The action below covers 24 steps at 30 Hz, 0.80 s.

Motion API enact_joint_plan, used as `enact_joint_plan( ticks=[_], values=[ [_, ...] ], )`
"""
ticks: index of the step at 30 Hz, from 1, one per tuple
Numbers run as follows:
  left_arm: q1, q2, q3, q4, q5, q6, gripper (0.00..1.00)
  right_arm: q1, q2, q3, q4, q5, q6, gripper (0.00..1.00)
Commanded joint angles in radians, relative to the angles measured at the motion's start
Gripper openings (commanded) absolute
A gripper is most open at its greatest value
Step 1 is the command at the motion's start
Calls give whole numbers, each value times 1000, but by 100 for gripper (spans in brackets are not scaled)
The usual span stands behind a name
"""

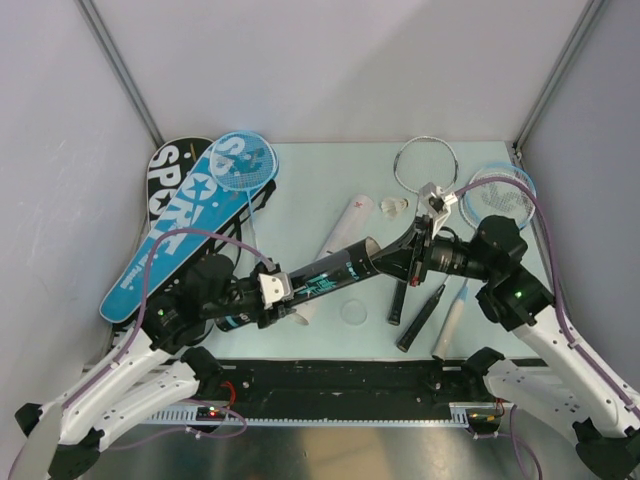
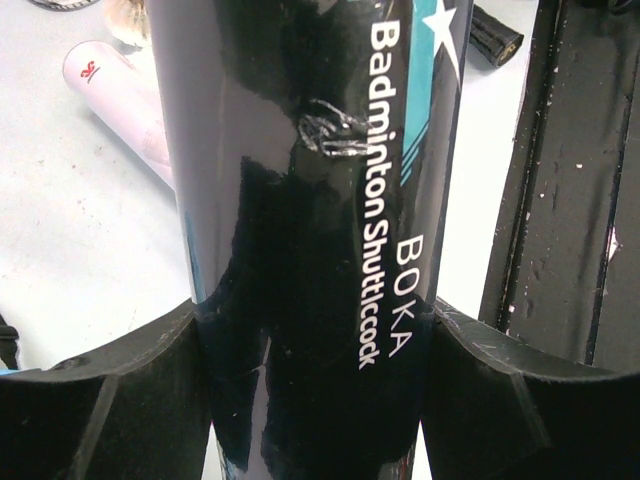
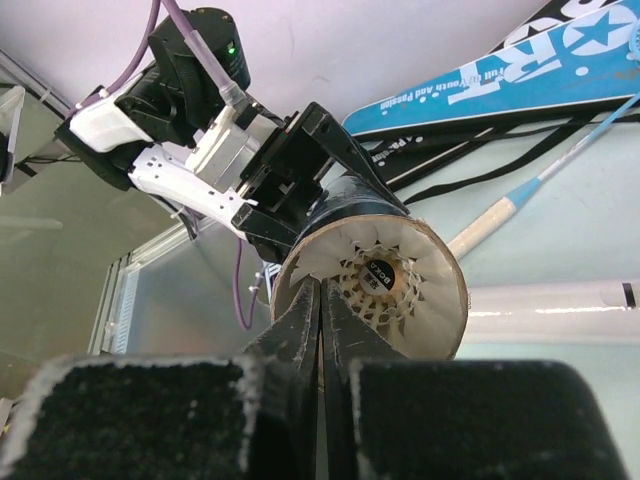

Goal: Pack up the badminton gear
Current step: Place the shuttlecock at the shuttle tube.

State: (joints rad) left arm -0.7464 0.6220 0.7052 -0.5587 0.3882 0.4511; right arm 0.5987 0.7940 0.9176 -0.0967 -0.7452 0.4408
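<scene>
My left gripper [image 1: 275, 292] is shut on the black teal-printed tube [image 1: 320, 280], holding it off the table with its mouth pointing right. In the left wrist view both fingers [image 2: 100, 420] press the tube [image 2: 300, 200] at its sides. My right gripper [image 1: 385, 262] is shut, and its tips [image 3: 322, 290] rest at the tube's mouth [image 3: 445, 270]. They touch the feather skirt of a white shuttlecock [image 3: 380, 275] that sits inside. Another shuttlecock [image 1: 395, 207] lies by the white tube [image 1: 340, 235].
A blue racket [image 1: 243, 160] lies on the blue cover [image 1: 175, 235] over the black cover [image 1: 170, 165] at the left. A silver racket [image 1: 425, 163] and a blue-rimmed one [image 1: 503, 192] lie at the right, handles [image 1: 420, 315] toward me. A clear lid [image 1: 353, 313] lies near the front rail [image 2: 570, 200].
</scene>
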Motion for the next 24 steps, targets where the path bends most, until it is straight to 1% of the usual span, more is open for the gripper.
enact_joint_plan(
  ticks=[1, 3, 9, 17, 18, 22, 24],
  values=[
    [-4, -6, 54, 74, -8, 5, 36, 41, -3, -17, 54, 55, 26, 0],
    [-5, -11, 52, 75, -11, 7, 36, 45, -12, -26, 75, 74, 48, 0],
    [-5, -19, 53, 87, -5, 8, 36, 53, -6, -100, 272, 77, 178, 0],
    [-4, -32, 49, 98, -11, 10, 36, 65, 3, -150, 306, 124, 215, 1],
    [-5, -32, 48, 97, -15, 10, 36, 65, 2, -152, 303, 131, 219, 4],
    [-4, -34, 40, 102, -55, -5, 36, 55, -25, -151, 288, 167, 228, 26],
    [-5, -33, 33, 105, -81, -15, 36, 35, -46, -145, 260, 187, 217, 35]
  ],
)
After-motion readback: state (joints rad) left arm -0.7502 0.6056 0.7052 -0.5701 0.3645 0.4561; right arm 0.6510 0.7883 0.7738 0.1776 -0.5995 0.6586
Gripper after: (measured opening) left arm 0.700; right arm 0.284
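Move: The right fingertips, holding the shuttlecock, are already at the shuttle tube's mouth, whose middle is only about 2 cm farther left, 1 cm ahead and 1 cm below. Roughly 30 cm beneath them on the table, the clear lid lies some 5 cm ahead and 1 cm left, the white tube about 21 cm ahead and 5 cm left, and the black racket grip 10 cm ahead and 11 cm right. From the left hand, which grips the tube, the mouth is some 18 cm right, 1 cm ahead and 13 cm higher. The right hand eases about 1.5 cm left into the shuttle tube's mouth with the shuttlecock, while its fingertips tip up some 10 degrees and it drifts roughly 1.5 cm forward across the opening. Only at the end do its fingers part, to about a quarter of their span, letting go of the shuttlecock's feathers, while the left hand keeps its grip and holds the slanting tube nearly still. ##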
